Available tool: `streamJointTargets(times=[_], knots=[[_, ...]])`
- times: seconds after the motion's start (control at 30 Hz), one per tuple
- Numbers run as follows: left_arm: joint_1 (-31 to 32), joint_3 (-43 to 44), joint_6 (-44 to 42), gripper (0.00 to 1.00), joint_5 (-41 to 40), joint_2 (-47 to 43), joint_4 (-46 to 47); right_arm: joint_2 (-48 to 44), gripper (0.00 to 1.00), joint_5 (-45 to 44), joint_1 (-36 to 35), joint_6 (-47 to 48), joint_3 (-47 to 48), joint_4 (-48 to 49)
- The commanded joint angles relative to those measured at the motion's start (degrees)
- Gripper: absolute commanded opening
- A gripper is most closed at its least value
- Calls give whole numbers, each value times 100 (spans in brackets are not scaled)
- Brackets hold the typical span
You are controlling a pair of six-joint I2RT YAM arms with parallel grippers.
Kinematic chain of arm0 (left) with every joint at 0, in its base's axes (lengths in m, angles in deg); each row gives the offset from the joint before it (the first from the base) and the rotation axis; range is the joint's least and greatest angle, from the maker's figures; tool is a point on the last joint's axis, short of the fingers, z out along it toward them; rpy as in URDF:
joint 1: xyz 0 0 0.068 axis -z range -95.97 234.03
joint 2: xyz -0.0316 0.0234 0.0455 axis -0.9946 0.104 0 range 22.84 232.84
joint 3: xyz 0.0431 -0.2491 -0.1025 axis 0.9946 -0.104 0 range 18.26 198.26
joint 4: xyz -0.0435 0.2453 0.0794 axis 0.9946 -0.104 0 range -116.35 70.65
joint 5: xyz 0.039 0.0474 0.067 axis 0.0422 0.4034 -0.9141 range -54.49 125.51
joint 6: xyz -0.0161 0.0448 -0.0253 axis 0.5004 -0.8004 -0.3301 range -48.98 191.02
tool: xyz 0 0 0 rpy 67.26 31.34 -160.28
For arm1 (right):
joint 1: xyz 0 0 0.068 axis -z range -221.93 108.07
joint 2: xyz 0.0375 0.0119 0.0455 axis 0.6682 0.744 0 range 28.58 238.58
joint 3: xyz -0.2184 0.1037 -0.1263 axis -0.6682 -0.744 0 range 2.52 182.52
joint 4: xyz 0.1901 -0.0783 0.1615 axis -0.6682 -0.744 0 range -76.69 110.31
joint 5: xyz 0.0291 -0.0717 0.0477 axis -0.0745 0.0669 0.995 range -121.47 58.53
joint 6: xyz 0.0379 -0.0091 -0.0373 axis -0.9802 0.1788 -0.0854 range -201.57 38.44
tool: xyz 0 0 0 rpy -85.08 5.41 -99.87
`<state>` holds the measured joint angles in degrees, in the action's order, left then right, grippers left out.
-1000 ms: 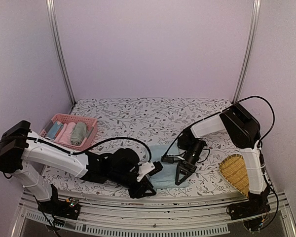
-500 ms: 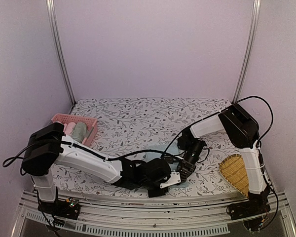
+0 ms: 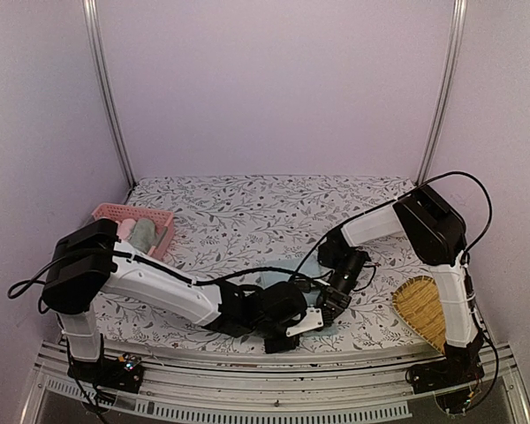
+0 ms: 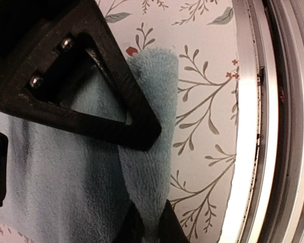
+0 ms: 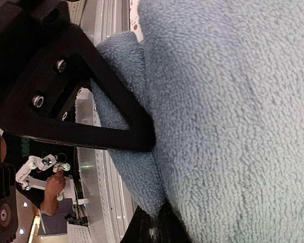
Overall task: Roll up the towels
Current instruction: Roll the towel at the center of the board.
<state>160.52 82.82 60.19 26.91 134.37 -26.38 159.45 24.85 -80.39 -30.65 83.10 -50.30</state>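
Note:
The light blue towel (image 3: 272,281) lies flat at the front centre of the table, mostly hidden under both arms. My left gripper (image 3: 305,320) reaches across from the left. In the left wrist view the towel's near edge (image 4: 152,167) is folded into a thick ridge, and my left gripper (image 4: 160,186) is shut on it. My right gripper (image 3: 329,305) comes down from the right; in the right wrist view my right gripper (image 5: 157,173) is shut on the same raised fold of blue towel (image 5: 233,116). A pale green towel (image 3: 141,237) lies rolled in the pink basket.
The pink lattice basket (image 3: 128,212) stands at the back left with rolled cloths inside. A woven straw fan-shaped mat (image 3: 421,309) lies at the front right. The metal front rail (image 4: 253,126) runs close beside the towel's fold. A floral cloth (image 3: 265,203) covers the table.
My left arm has swung right along the table's front to the blue towel, and its jaws have closed on the fold. The right gripper has stayed in place, holding.

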Motion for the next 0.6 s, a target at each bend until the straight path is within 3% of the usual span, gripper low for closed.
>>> streamJointTargets(times=[0.0,0.3,0.57], knots=[[-161,106,334,0,908,-78,-161,-432,11,-670,16,-65,-177,519],[-576,93,1032,0,1927,61,-370,-2807,34,-1033,257,-432,-881,1186],[-767,295,1684,0,2844,636,-513,-4073,34,-1519,304,-601,-2113,1725]])
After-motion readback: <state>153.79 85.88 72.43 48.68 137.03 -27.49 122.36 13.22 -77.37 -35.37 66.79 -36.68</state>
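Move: Both my hands still pinch the towel's near edge, close beside each other. From my right hand, the middle of the folded towel lies about 6 cm ahead and 5 cm to the left, a centimetre lower; the woven tray is some 25 cm to the right and 3 cm ahead, at about the same low height. From my left hand, the towel's middle is about 8 cm ahead and 1 cm left, a centimetre lower. I open my right fingers part way and let go of the near edge, lifting that hand about 10 cm clear and drifting some 4 cm right while its fingers tip to point more steeply down. My left hand stays low and keeps its pinch, turning some 25 degrees so its fingertips point back a little towards me, and at the end edges about 1 cm right. ##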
